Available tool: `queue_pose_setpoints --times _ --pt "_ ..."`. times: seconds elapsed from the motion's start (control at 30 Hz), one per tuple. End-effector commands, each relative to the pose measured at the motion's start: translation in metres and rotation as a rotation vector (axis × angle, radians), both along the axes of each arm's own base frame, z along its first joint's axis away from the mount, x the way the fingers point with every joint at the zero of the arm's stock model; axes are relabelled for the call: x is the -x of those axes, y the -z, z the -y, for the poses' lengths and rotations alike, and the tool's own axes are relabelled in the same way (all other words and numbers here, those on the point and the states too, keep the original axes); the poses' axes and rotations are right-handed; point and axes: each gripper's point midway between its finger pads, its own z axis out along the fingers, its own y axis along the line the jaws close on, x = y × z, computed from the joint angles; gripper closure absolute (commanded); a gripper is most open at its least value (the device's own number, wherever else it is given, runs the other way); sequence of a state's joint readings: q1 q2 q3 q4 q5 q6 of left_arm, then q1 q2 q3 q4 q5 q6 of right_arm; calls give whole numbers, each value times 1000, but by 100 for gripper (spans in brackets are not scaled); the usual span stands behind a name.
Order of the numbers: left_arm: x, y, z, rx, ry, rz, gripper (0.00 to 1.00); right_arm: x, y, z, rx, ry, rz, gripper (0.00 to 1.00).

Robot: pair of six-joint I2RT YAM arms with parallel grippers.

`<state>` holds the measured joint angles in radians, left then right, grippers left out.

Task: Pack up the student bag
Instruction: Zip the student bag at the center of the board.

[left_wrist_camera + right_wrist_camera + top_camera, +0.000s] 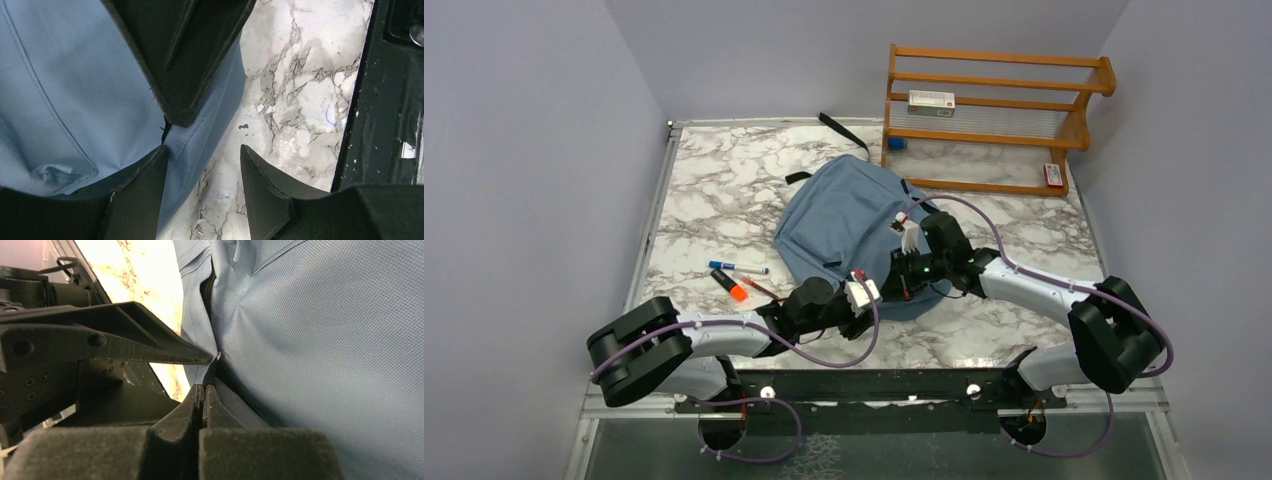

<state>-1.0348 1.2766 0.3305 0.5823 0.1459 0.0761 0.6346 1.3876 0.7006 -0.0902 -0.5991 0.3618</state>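
The student bag (849, 225), dusty-blue fabric with black straps, lies flat mid-table. Both grippers meet at its near right edge. My left gripper (864, 292) (202, 150) is open; one finger (142, 180) rests against the bag's blue edge (75, 100), and bare marble shows in the gap. My right gripper (907, 280) (204, 387) is shut, its tips pinching the dark zipper trim (212, 371) on the bag's seam (300, 340). In the left wrist view the right gripper appears as a black wedge (185, 60) pointing down at that seam.
Two markers (737, 268) (729, 285) lie on the marble left of the bag. A wooden rack (994, 120) stands at the back right, holding a small box (931, 102). A red item (1053, 175) is beside its base. A black strap (844, 130) trails toward the back.
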Motion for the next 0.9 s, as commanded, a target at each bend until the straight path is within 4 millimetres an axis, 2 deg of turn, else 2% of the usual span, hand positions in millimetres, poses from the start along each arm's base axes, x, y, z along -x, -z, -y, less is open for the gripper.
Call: queue_pose_setpoints --times 0.0,0.23,0.33,0.47,0.57,0.67,0.87 --pt "2 -14 17 43 76 44 43 -2 0 -3 -28 32 -23 99" --pt "5 2 26 13 128 28 45 -1 5 -3 -18 30 -41 99" --pt "9 8 30 12 154 9 49 0 8 -2 -15 33 -55 99" --pt "16 21 30 -8 182 -29 63 -1 11 -1 -5 53 -62 87" --pt "21 28 28 -21 200 -53 69 -3 14 0 9 69 -69 80" --pt "24 32 26 -29 202 -62 71 -3 19 1 27 72 -79 76" --pt "23 34 25 -32 198 -62 71 -3 25 5 61 76 -85 75"
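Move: The right hand, shut at the student bag's zipper, has the slit about 1 cm to its left, 1 cm nearer the base and 2 cm below. From the left hand the zipper lies some 3 cm right, 2 cm ahead and 3 cm down; the bag's front edge is 3 cm right and 1 cm ahead. From that hand, the small black tab is about 11 cm ahead and 8 cm left, and the red pencil some 6 cm ahead and 23 cm left. The left fingers come down astride the bag's front edge beside the zipper, narrowing to about a third open on the fabric, as that hand sinks some 3 cm and slides 2 cm right. The right fingers, shut at first, part to a quarter open at the slit and let go, then that hand sinks about 2 cm in all onto the zipper, tipping slightly. ##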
